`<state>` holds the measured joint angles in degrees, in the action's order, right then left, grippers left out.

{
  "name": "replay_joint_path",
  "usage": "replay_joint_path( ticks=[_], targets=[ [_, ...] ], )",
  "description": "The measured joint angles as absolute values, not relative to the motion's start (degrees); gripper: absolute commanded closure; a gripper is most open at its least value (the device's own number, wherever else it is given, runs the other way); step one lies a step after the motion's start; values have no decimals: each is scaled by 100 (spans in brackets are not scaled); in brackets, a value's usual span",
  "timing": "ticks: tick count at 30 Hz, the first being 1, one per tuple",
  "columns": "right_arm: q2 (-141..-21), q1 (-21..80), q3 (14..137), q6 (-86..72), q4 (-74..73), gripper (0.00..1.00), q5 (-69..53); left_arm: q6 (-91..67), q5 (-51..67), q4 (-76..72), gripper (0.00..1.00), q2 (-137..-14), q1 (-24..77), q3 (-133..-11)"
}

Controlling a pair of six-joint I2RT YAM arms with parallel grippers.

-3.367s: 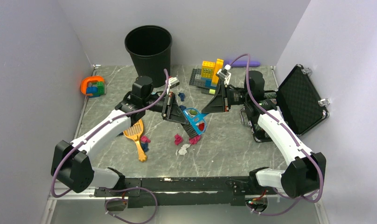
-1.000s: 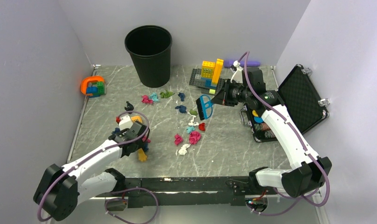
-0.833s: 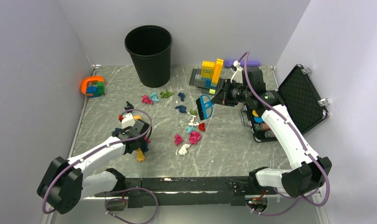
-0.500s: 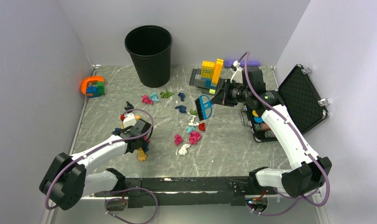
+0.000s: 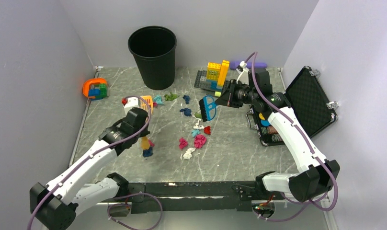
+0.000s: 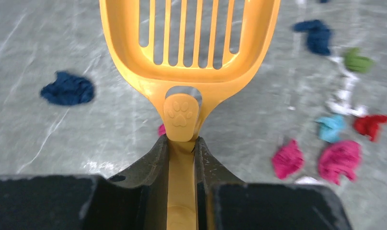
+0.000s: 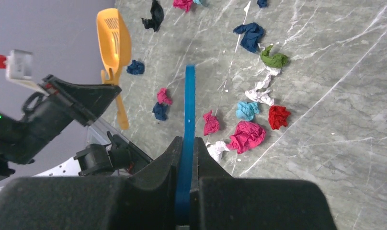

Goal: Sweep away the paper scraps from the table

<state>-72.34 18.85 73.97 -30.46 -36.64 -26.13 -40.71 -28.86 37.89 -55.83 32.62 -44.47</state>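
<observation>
My left gripper [image 5: 142,125] [image 6: 182,141] is shut on the handle of an orange slotted scoop [image 5: 145,142] [image 6: 189,48] and holds it off the table [image 5: 239,148]. My right gripper [image 5: 223,101] [image 7: 185,143] is shut on a blue brush [image 5: 209,108] [image 7: 189,105], held above the middle of the table. Paper scraps lie scattered between them: magenta [image 5: 199,141] [image 7: 248,135], red [image 5: 207,130] [image 7: 278,117], navy [image 5: 185,111] [image 7: 250,36], green [image 7: 274,59], teal [image 7: 247,109] and white [image 5: 188,153]. Under the scoop lie a navy scrap [image 6: 68,89] and two pink ones [image 6: 339,160].
A black bin [image 5: 152,55] stands at the back. A stack of building bricks [image 5: 215,74] is at the back right. An open black case [image 5: 306,100] with poker chips [image 5: 266,125] sits at the right edge. An orange holder with bricks [image 5: 96,88] is at the far left.
My left gripper has closed on the scoop's handle and lifted it up and towards the back. The right arm with the brush has moved a short way sideways and down.
</observation>
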Motion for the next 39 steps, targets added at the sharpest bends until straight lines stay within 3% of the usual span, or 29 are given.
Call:
replay_joint_path(
  ticks=[6,17,19,23,25,33,39],
  targets=[
    [-7317,1885,7397,-3046,-3704,100,-2576,-3175,-1793,3308,87,-5450,3435,-4678],
    [-7061,1887,7334,-3061,-3876,100,-2536,-2816,-1688,2762,82,-7859,4276,-5212],
    [-6965,1887,7332,-3061,-3946,100,-2528,-2838,-1730,2613,71,-8267,4278,-5308],
    [-6744,1890,7332,-3063,-4121,100,-2451,-2915,-1747,2375,39,-8853,4278,-5435],
    [-6685,1890,7332,-3063,-4169,100,-2436,-2965,-1734,2298,31,-8991,4278,-5435],
    [-6619,1890,7332,-3114,-4342,100,-2440,-2932,-1636,1507,26,-8484,4281,-4648],
    [-6694,1890,7347,-3157,-4379,100,-2563,-2689,-1579,624,31,-7533,4414,-3573]
  ],
)
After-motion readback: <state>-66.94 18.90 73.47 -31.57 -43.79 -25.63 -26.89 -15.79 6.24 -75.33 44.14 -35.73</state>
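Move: The left hand holds the orange scoop above the table; the bare spot for it lies about 3 cm ahead, 12 cm right and 11 cm below. From this hand the small pink scrap is about 15 cm right and 3 cm back, the big pink scrap 23 cm right and 2 cm back, the dark blue scrap 16 cm right and 11 cm ahead. From the brush-holding right hand that spot lies some 17 cm left, 3 cm back, 25 cm below. Left hand swings scoop some 13 cm right, clockwise, lowers it, opens; right hand draws brush back 3 cm. ##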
